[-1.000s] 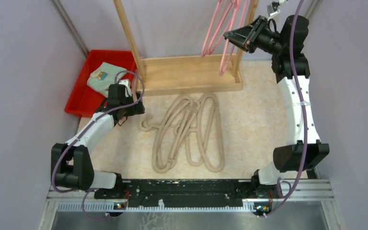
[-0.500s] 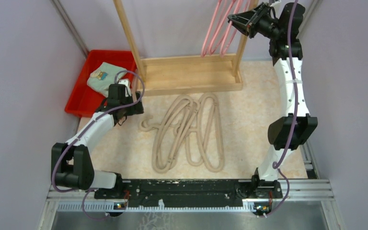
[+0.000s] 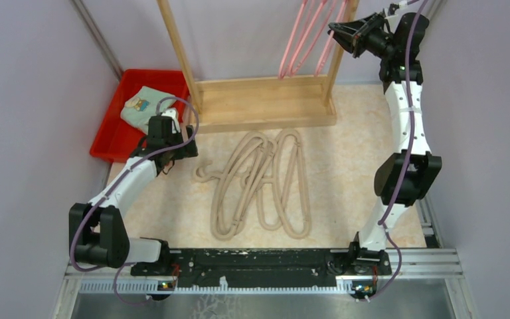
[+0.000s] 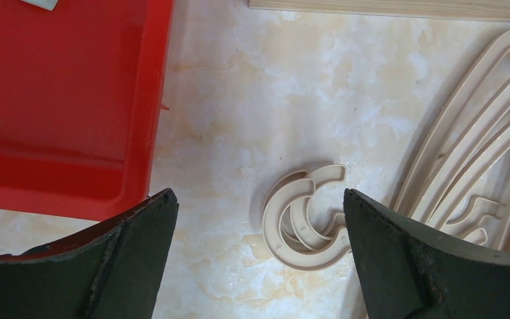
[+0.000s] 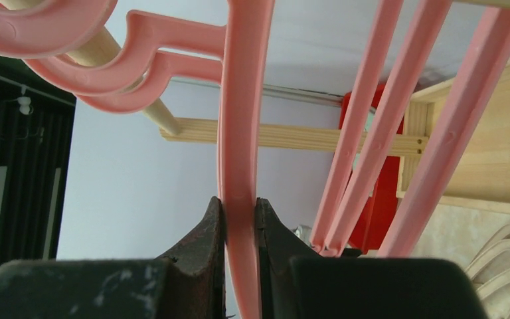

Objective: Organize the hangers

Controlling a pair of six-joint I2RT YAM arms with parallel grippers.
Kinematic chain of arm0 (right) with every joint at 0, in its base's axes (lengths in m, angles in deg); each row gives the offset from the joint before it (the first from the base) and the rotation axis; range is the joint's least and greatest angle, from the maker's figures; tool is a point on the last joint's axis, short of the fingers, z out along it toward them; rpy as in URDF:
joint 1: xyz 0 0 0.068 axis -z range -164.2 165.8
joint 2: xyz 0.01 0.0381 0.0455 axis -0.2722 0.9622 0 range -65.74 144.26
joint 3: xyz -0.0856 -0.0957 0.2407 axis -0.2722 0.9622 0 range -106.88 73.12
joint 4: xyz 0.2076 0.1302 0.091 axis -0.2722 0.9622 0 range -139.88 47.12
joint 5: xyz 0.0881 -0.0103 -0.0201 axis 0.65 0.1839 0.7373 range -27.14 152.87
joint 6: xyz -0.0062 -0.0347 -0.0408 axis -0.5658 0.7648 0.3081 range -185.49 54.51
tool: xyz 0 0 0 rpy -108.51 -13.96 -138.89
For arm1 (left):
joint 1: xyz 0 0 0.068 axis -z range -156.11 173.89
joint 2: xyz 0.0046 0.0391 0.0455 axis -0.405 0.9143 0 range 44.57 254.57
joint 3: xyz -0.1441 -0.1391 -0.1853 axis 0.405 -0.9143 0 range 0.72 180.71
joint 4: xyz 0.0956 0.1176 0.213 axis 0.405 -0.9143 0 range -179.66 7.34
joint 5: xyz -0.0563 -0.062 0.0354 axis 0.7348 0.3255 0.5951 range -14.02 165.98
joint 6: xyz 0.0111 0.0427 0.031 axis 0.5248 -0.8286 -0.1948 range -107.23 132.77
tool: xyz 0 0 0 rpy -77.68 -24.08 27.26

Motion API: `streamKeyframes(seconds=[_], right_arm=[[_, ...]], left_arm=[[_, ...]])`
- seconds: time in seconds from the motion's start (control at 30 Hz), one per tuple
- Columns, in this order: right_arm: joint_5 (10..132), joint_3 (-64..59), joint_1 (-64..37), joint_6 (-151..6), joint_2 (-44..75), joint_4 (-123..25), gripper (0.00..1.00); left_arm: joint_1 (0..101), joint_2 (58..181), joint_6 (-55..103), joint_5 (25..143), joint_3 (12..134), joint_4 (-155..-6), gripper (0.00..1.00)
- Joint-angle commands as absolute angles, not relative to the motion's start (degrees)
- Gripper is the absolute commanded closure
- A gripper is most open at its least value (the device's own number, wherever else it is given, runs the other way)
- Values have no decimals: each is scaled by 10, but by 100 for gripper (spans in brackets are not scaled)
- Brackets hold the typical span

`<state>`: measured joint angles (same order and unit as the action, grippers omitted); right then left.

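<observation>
Several beige hangers (image 3: 262,186) lie in a pile on the table in front of the wooden rack (image 3: 262,109). Their stacked hooks (image 4: 305,216) show in the left wrist view, lying between my open left gripper's (image 4: 259,256) fingers and below them. The left gripper (image 3: 172,143) hovers near the pile's left end. Pink hangers (image 3: 305,40) hang on the rack's rail. My right gripper (image 5: 240,216) is shut on the arm of a pink hanger (image 5: 242,119), high at the rack's right post (image 3: 345,30). Its hook (image 5: 46,26) is over the wooden rail.
A red bin (image 3: 129,109) with a folded cloth (image 3: 143,106) stands at the back left; its rim (image 4: 149,113) is just left of my left gripper. Purple walls close in both sides. The rack's base board (image 3: 265,123) lies behind the pile.
My right arm has sunk a little and moved mostly toward the back, carrying the pink hanger to the rail. The left arm has barely moved.
</observation>
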<state>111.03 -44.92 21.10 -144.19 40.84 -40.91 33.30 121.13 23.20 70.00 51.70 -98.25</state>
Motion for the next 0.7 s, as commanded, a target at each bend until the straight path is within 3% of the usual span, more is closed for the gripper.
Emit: streamKeyframes(seconds=[0.0, 0.1, 0.2, 0.4, 0.67], right_arm=[[1128, -391, 224, -1460, 390, -436, 100], [1139, -366, 225, -1456, 383, -438, 96], [1144, -349, 227, -1446, 370, -451, 73], [1134, -333, 247, -1390, 321, -420, 40], [1110, -246, 279, -1286, 206, -370, 26]], left_arm=[[337, 1195, 227, 695, 518, -986, 0], [337, 1193, 226, 694, 519, -987, 0], [337, 1195, 225, 694, 522, -987, 0], [337, 1197, 225, 696, 522, -987, 0], [337, 1201, 226, 699, 524, -986, 0]])
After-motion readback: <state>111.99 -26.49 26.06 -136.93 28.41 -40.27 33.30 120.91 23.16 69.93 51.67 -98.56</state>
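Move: The right fingers hold the last pink hanger, its hook up at the rack rod, which runs about 9 cm ahead of this hand and 9 cm above it. The other three pink hangers hang some 10 cm ahead and 6 cm to the left, their middles slightly below hand height; the rack's right post stands about 8 cm ahead and 5 cm right. From the left hand, that part of the rod is roughly 20 cm ahead, 33 right and 44 higher. Sinking about a centimetre first, the right hand lowers the pink hanger at the rod, then opens its fingers from nearly shut to about three quarters and lets go. As they open, it keeps going down and draws back and to the right, ending about 4 cm lower and 4 cm back, coming clear of the hanger with hardly any turn of the wrist. ##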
